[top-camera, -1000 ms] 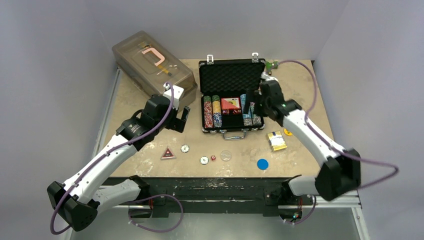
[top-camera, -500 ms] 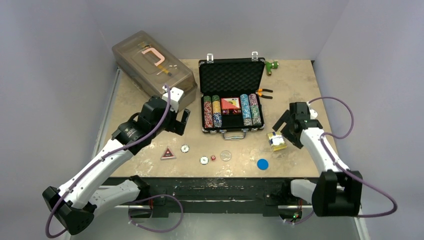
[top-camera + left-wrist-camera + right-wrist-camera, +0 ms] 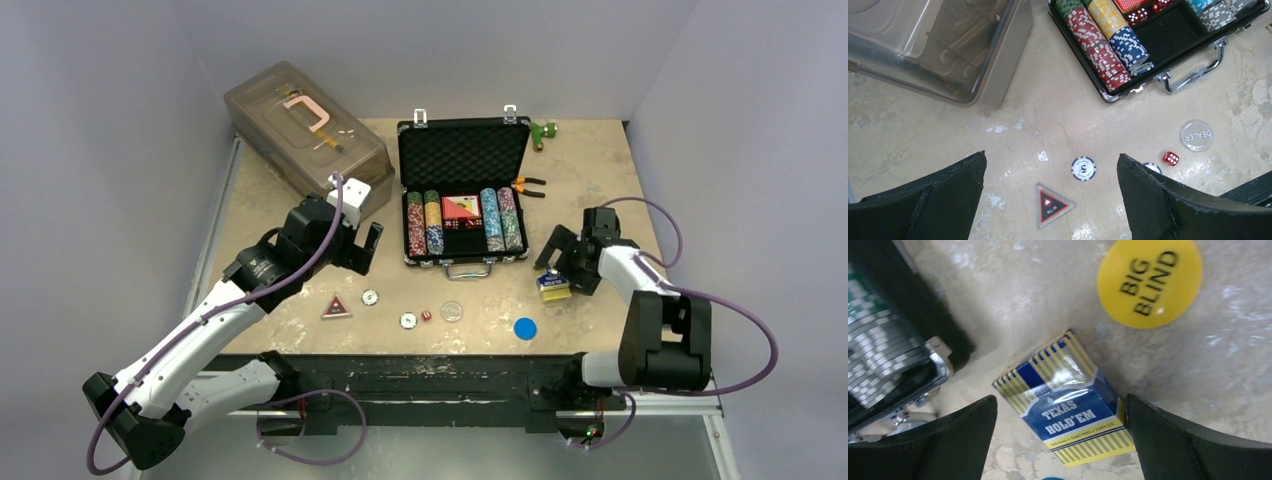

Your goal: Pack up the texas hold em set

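The black briefcase (image 3: 461, 153) lies open at the table's middle back, rows of poker chips (image 3: 424, 224) and a red card deck (image 3: 461, 207) inside. My left gripper (image 3: 361, 247) hovers open left of it, above a loose chip (image 3: 1083, 168) and a triangular "All In" marker (image 3: 1050, 206). A red die (image 3: 1170, 158) and a clear dealer disc (image 3: 1196, 135) lie further right. My right gripper (image 3: 1062, 440) is open and low over a blue-and-yellow card deck (image 3: 1068, 400), which lies between its fingers, close to the right one. A yellow "Big Blind" disc (image 3: 1149, 280) lies beyond.
A large translucent box (image 3: 300, 125) stands at the back left, close behind my left arm. Orange-handled pliers (image 3: 530, 186) lie right of the case, and a small green object (image 3: 543, 130) at the back. A blue disc (image 3: 525, 327) lies near the front edge.
My right arm has swung from the case's right side to the front right and come down over the blue-and-yellow deck. The left arm has barely moved.
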`<state>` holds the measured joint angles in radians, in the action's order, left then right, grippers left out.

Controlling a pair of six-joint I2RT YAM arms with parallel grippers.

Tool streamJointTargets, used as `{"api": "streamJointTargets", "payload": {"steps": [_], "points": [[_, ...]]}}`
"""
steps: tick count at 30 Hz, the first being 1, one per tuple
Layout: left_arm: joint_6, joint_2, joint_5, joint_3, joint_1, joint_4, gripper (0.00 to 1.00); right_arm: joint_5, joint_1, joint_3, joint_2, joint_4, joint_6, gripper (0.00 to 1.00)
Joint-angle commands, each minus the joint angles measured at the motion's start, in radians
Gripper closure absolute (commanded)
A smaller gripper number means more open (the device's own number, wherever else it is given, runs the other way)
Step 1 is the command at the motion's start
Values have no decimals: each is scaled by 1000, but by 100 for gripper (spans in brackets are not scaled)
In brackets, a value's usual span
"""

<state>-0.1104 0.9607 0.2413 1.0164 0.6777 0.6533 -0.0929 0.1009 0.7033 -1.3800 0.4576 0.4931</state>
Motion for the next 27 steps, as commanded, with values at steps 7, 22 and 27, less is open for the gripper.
{"api": "streamJointTargets", "payload": {"steps": [7,22,27], "points": [[12,-12,-5,37,6,-17,1,162,-288,-2,21,89,128,1],[15,1,13,34,6,-13,1,147,-283,81,-21,104,469,6],[18,0,24,33,6,-12,1,205,-271,100,11,151,538,3]]}}
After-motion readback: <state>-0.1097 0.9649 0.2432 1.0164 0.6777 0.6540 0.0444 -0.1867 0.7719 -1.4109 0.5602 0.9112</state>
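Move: The Texas Hold'em card box lies practically between my open right fingers, about 2 cm left of the hand point and 1 cm back, just below it, its right edge beside my right finger. The yellow big blind button is some 4 cm ahead and 3 cm right of the hand; the open chip case's middle is about 22 cm left and 12 cm ahead, the blue chip 9 cm left and 11 cm back. From my left hand the box lies roughly 46 cm right, level, and 22 cm down. Staying low over the table, I sweep my open right hand about 7 cm left, quickly, dipping 2 cm back on the way and returning, so the right finger pushes the card box along towards the case. The wrist first turns counter-clockwise, then some 20 degrees clockwise around the box, while the fingers stay wide and only just start to draw in. ##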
